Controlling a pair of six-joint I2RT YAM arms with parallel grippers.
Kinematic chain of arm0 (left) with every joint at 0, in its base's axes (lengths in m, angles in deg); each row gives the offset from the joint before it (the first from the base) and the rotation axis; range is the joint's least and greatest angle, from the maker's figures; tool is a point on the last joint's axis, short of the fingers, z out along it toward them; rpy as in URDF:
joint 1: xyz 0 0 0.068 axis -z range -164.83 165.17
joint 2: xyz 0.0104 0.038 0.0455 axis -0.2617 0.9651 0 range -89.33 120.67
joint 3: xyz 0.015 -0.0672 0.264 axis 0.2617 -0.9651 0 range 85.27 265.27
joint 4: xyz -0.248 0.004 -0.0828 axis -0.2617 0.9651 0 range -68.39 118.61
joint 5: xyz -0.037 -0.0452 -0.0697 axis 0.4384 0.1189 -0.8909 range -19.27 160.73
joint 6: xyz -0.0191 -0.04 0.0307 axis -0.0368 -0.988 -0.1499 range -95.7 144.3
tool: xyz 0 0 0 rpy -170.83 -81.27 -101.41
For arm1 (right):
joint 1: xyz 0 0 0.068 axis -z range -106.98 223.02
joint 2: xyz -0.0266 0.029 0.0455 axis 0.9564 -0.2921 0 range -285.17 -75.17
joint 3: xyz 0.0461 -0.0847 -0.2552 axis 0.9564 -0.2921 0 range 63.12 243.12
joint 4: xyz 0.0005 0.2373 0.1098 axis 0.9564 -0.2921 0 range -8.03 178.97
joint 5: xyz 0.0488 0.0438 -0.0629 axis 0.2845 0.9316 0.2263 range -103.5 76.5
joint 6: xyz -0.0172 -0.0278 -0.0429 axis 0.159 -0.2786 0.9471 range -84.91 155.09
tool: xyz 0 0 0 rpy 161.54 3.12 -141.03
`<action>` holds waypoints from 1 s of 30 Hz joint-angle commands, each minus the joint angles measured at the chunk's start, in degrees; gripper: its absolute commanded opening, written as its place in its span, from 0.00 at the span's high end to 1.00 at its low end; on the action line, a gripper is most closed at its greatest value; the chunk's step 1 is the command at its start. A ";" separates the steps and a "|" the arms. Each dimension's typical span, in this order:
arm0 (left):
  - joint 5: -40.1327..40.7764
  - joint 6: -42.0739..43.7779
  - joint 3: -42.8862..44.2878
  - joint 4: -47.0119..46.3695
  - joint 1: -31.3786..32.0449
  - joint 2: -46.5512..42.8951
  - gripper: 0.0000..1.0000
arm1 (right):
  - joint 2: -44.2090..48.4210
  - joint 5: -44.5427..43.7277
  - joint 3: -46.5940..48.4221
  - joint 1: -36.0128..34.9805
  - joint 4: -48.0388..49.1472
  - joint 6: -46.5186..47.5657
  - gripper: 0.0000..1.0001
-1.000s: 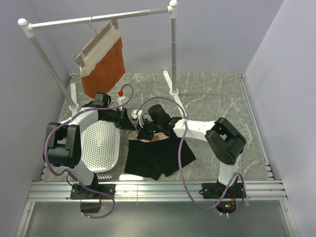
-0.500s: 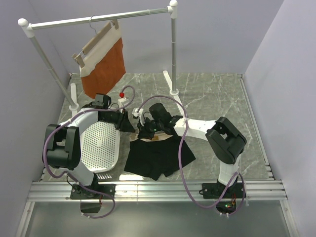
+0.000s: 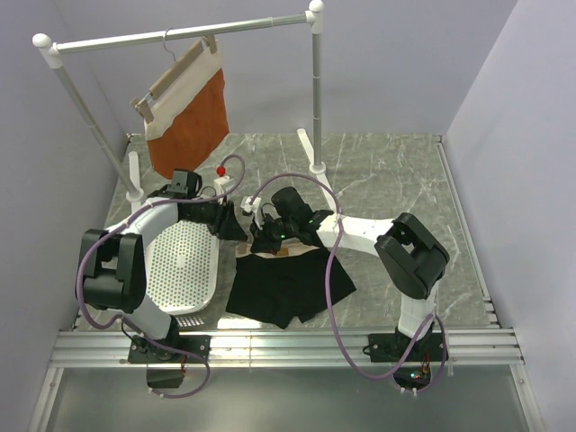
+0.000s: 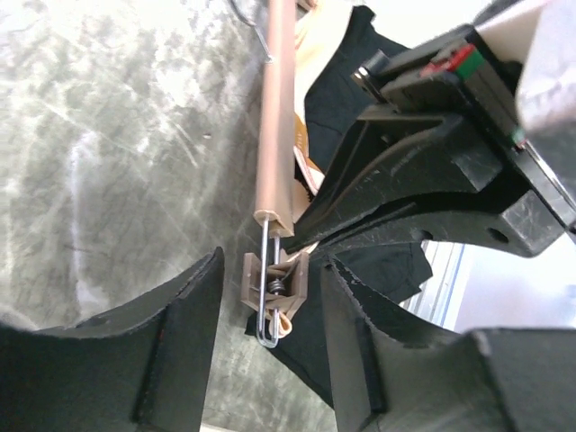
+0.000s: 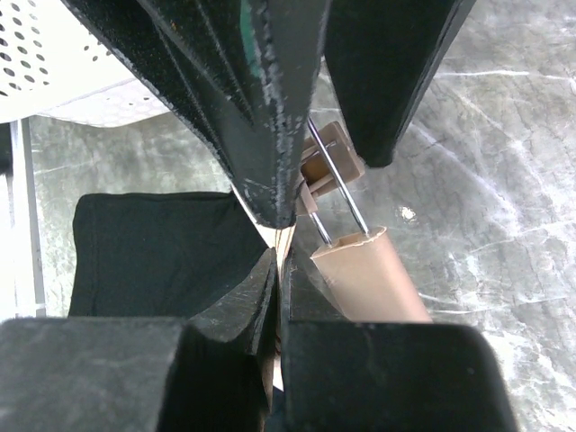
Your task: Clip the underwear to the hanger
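The black underwear point(image 3: 283, 286) lies flat in front of the arms, its tan waistband at the far edge. In the left wrist view the hanger's pale wooden bar point(image 4: 274, 108) ends in a wire-hung wooden clip point(image 4: 281, 277) closed on a fold of tan waistband. My left gripper point(image 4: 272, 292) is open, a finger on each side of that clip with gaps showing. My right gripper point(image 5: 282, 263) is shut on the waistband beside the bar's end point(image 5: 369, 274). From above, both grippers point(image 3: 236, 225) point(image 3: 263, 238) meet over the waistband and hide most of the hanger.
A white perforated tray point(image 3: 180, 265) lies left of the underwear under the left arm. Behind stands a clothes rack point(image 3: 180, 34) with a rust-orange garment point(image 3: 193, 121) on a twin hanger. The rack's right post point(image 3: 317, 99) rises just beyond the grippers.
My left gripper has opened from nearly shut, its fingers coming off the clip. The right gripper and the underwear have stayed put.
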 commanded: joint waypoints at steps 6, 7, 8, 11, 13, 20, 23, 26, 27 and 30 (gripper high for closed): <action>6.98 -5.27 0.05 -5.44 0.23 -2.76 0.47 | 0.13 -1.15 3.28 0.38 -0.22 -0.41 0.91; 7.61 -6.15 -0.65 -6.07 0.23 -3.28 0.46 | 0.13 -1.58 3.54 0.38 -0.74 -0.50 0.90; 8.40 -6.85 -1.09 -7.20 0.23 -4.42 0.46 | 0.04 -1.76 3.63 0.38 -1.00 -0.67 0.89; 9.72 -8.09 -1.71 -8.80 0.23 -5.48 0.46 | -0.22 -2.90 3.89 0.29 -1.53 -1.02 0.80; 9.90 -8.09 -1.45 -8.27 0.23 -5.40 0.46 | -1.09 -3.35 5.12 0.20 -2.33 -1.20 0.73; 10.95 -8.88 -1.45 -8.88 0.23 -7.06 0.45 | 0.57 -4.49 6.35 0.20 -5.22 -2.51 0.59; 10.52 -8.71 -1.45 -9.15 0.23 -8.47 0.46 | 3.29 -4.93 7.76 0.90 -9.26 -4.09 0.59; 9.64 -7.22 -0.57 -7.23 0.49 -9.09 0.45 | 7.94 -4.41 6.54 4.40 -12.69 -6.29 0.61; 9.63 -5.90 -0.13 -6.87 0.66 -9.17 0.45 | 9.35 -3.62 4.53 6.07 -13.48 -6.99 0.61; 9.37 -4.14 0.05 -6.42 1.89 -9.53 0.45 | 17.33 -1.50 -0.57 12.23 -15.15 -8.58 0.61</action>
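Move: The right fingers still pinch the left end of the underwear waistband. The hanger's left clip sits about 3 cm to their left and 1 cm ahead, while from the left hand it is right between the open fingertips, roughly 1 cm back and 1 cm below. From the right hand, the waistband label is some 7 cm right, level front to back, and the hanger bar's middle about 8 cm right and 2 cm ahead, both slightly below. Opening first and hardly travelling, the right fingers let go of the waistband end, then the hand pulls away from the left clip, about 5 cm right, 4 cm up and a little forward over the hanger, speeding up at the end. The left hand, fingers staying open, eases forward a couple of centimetres and slightly left, turning some 10 degrees counter-clockwise, then lifts about 2 cm clear of the clip. ##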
